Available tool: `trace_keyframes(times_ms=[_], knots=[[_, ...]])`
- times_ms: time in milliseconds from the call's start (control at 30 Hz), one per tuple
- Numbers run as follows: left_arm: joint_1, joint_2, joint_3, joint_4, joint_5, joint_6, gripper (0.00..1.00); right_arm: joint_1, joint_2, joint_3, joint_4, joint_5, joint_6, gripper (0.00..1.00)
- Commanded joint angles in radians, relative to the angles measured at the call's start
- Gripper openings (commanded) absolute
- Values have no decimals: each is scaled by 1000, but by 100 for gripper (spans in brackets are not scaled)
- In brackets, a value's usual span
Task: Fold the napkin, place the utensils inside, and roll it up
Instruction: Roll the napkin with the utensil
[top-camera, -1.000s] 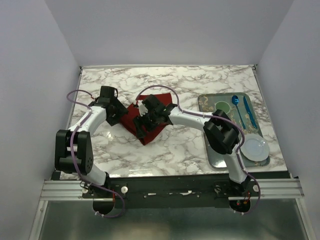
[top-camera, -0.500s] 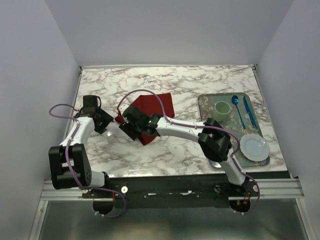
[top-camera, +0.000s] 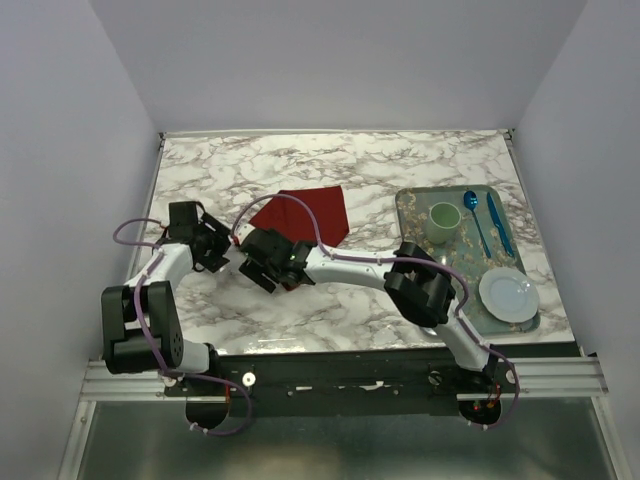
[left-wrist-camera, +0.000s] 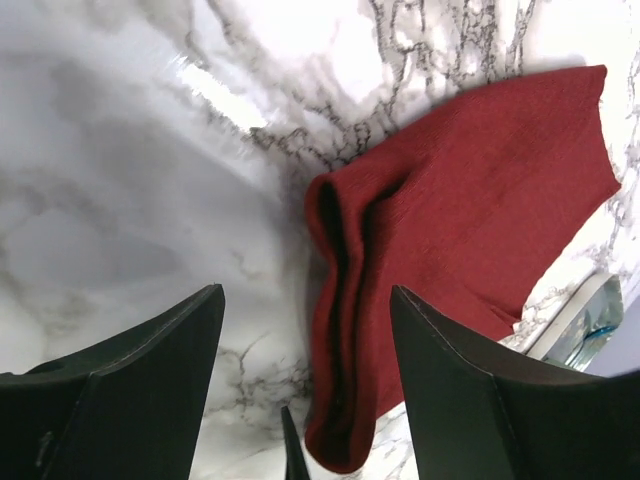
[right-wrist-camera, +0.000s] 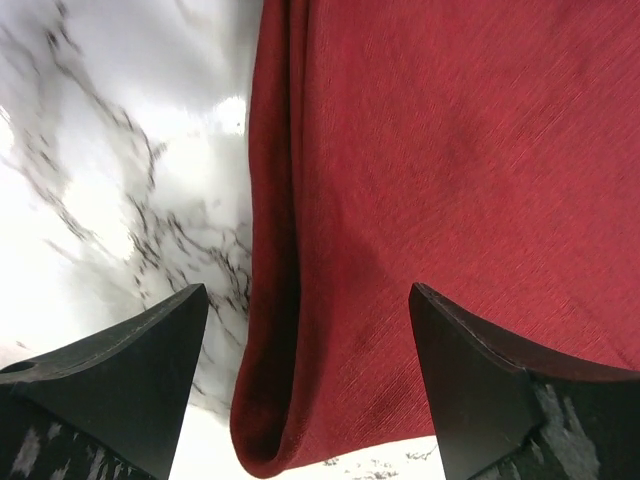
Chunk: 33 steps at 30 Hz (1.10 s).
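Note:
The dark red napkin (top-camera: 305, 212) lies folded on the marble table (top-camera: 400, 160), with a rolled double edge (left-wrist-camera: 345, 330) toward the arms. My left gripper (top-camera: 224, 245) hovers open just left of that edge, and the edge's end shows between its fingers (left-wrist-camera: 150, 380). My right gripper (top-camera: 258, 268) is open over the napkin's near left corner (right-wrist-camera: 270, 430) and holds nothing. In both wrist views (left-wrist-camera: 305, 300) (right-wrist-camera: 308, 290) the jaws stand wide apart with cloth below them. The utensils are in view.
A metal tray (top-camera: 415, 205) at the right holds a green cup (top-camera: 444, 214), a blue spoon (top-camera: 475, 215), a second blue cutlery piece (top-camera: 499, 222) and a white plate (top-camera: 508, 293). Purple cables loop over both arms. White walls enclose the table.
The napkin, bunched under both grippers a second ago, now lies flatter and farther back. My right gripper turned almost in place. The left pulled away left, then came partway back.

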<state>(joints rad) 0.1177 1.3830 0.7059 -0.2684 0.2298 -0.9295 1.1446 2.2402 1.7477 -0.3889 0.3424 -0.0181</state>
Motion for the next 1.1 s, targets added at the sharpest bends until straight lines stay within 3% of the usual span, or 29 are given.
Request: trace_keyframes(times_ms=[0,200,367,567,900,1067], knots=[[2,83,35,103,68,-29,75,10,-28,-57,1,43,14,88],[2,162,75,123,55,-16,73,18,-44,-88,1,46,46,87],[0,224,113,117,19,18,65,30,-56,-112,-1,72,50,85],[-1,238,133,104,-4,32,59,35,-79,-160,-1,104,72,74],[-4,243,148,107,-21,27,41,33,-83,-195,12,112,75,51],[-9,248,191,87,-41,46,31,32,-116,-223,45,54,64,29]])
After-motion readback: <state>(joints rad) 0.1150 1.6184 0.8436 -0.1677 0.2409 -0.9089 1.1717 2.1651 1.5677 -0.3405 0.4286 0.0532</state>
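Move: The napkin's rolled edge runs slantwise between the hands: its far-left end lies about 5 cm ahead of the left hand, 2 cm to its right and 3 cm lower. The roll's near end sits some 3 cm back, 4 cm right and 3 cm below the right hand. The flat part of the napkin spreads beyond the roll, its middle roughly 13 cm ahead of the right hand and 9 cm to its right. The roll's two ends are taken together, one by each hand. The left hand reaches some 5 cm forward to the far-left end while sinking a little; the right eases about 3 cm to its right, slightly back and down, over the near end. Their wide-open fingers straddle the roll and close to under half open, pinching the cloth from both sides, the wrists hardly turning. ##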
